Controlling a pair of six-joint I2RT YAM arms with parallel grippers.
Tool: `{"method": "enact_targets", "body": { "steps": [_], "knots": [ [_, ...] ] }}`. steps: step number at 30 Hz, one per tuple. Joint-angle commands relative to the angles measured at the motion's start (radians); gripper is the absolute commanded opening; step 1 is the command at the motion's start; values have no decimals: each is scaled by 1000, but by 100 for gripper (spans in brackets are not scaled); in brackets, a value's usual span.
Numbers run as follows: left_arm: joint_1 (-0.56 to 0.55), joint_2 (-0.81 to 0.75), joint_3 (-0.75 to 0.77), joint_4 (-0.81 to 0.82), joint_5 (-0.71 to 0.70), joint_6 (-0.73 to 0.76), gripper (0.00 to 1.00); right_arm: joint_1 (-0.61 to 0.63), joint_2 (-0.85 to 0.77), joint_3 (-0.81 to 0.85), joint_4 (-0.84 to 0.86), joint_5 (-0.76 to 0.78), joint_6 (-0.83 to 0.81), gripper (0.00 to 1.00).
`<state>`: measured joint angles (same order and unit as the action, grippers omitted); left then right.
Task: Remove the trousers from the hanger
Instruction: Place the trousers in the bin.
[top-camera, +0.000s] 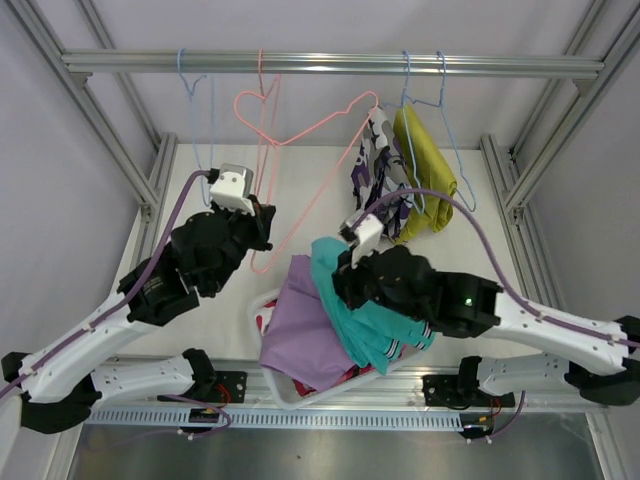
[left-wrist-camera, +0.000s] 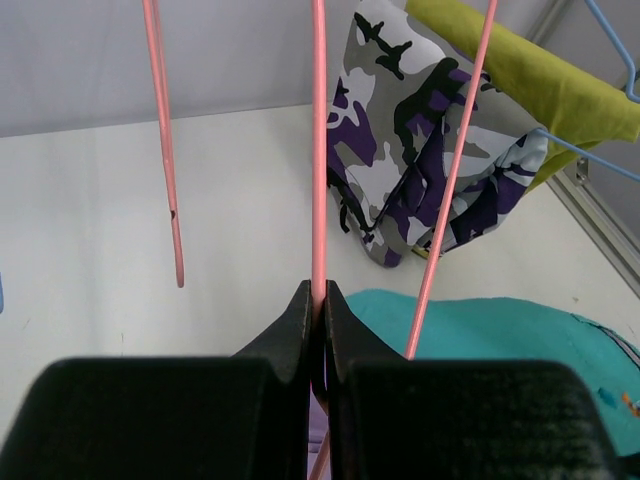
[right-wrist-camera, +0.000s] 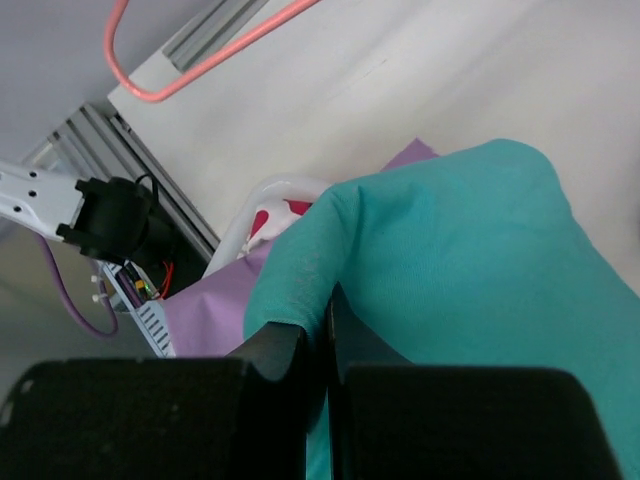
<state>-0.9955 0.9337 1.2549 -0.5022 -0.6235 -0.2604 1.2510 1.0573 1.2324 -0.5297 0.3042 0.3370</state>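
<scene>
The trousers are cloth shorts. My right gripper (top-camera: 345, 266) (right-wrist-camera: 325, 312) is shut on a fold of the teal pair (top-camera: 380, 330) (right-wrist-camera: 460, 260), which drapes over the lilac pair (top-camera: 300, 335) (right-wrist-camera: 205, 315) in a white basket (top-camera: 262, 303). A red-and-white pair (right-wrist-camera: 262, 222) peeks out underneath. My left gripper (top-camera: 263, 222) (left-wrist-camera: 320, 296) is shut on the wire of a bare pink hanger (top-camera: 300, 150) (left-wrist-camera: 319, 150) that is off the rail, while another pink one hangs there. The camouflage pair (top-camera: 378, 165) (left-wrist-camera: 420, 150) and the mustard pair (top-camera: 425, 165) (left-wrist-camera: 530, 80) hang on blue hangers at the right.
A metal rail (top-camera: 330, 63) crosses the top of the frame. An empty blue hanger (top-camera: 195, 100) hangs at its left. Aluminium posts (top-camera: 150, 190) flank the white tabletop. The basket rim (right-wrist-camera: 270, 190) sits at the near edge between the arms.
</scene>
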Motion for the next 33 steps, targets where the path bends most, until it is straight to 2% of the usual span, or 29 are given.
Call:
{"method": "enact_targets", "body": {
  "steps": [1,4,9,10,11,15,18,20,24,29,30,33],
  "knots": [
    [-3,-39,-5,51,-39,24,1,91,64,16,195,93,34,0],
    [-3,-49,-5,53,-50,29,1,129,98,-30,247,121,74,0],
    [1,-56,-9,56,-45,27,1,186,110,-259,402,142,183,0],
    [3,-55,-9,56,-36,24,1,189,118,-302,477,135,203,0],
    [6,-56,-8,56,-32,21,1,197,144,-377,514,109,239,0],
    [9,-53,-6,50,-25,15,1,228,271,-499,690,58,313,0],
    [9,-55,-6,50,-22,13,1,267,383,-511,821,35,321,0],
    [9,-55,-8,51,-19,13,1,289,426,-501,849,23,320,0],
    [9,-50,-8,50,-15,12,1,315,497,-426,757,47,313,1],
    [11,-36,-5,42,-4,6,1,320,412,-380,625,136,300,31],
    [9,-33,-3,42,-1,6,1,320,388,-373,555,153,297,42],
    [9,-27,-3,39,2,4,1,326,284,-324,389,219,286,56]
  ]
}}
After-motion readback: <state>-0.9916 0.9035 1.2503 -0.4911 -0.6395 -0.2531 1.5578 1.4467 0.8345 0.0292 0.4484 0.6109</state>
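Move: The right gripper holds the teal trousers high over the bin: the bin's middle lies roughly 3 cm back, 2 cm to its left and some 27 cm below. The lilac trousers, on top of the heap in the bin, are about 8 cm left and 2 cm back, 25 cm down; the camouflage trousers hang some 20 cm ahead and 8 cm to the right. From the left gripper the bin is about 12 cm back, 15 cm right and 32 cm below. Bring the right gripper down some 23 cm and about 10 cm to the left, drawing back a little, to lower the teal trousers onto the lilac pair in the bin, tipping the fingers about 10 degrees further down. Then open them about halfway to let go of the cloth and start rising. Keep the left gripper shut on the empty pink hanger, easing it briefly a couple of centimetres left and up. ##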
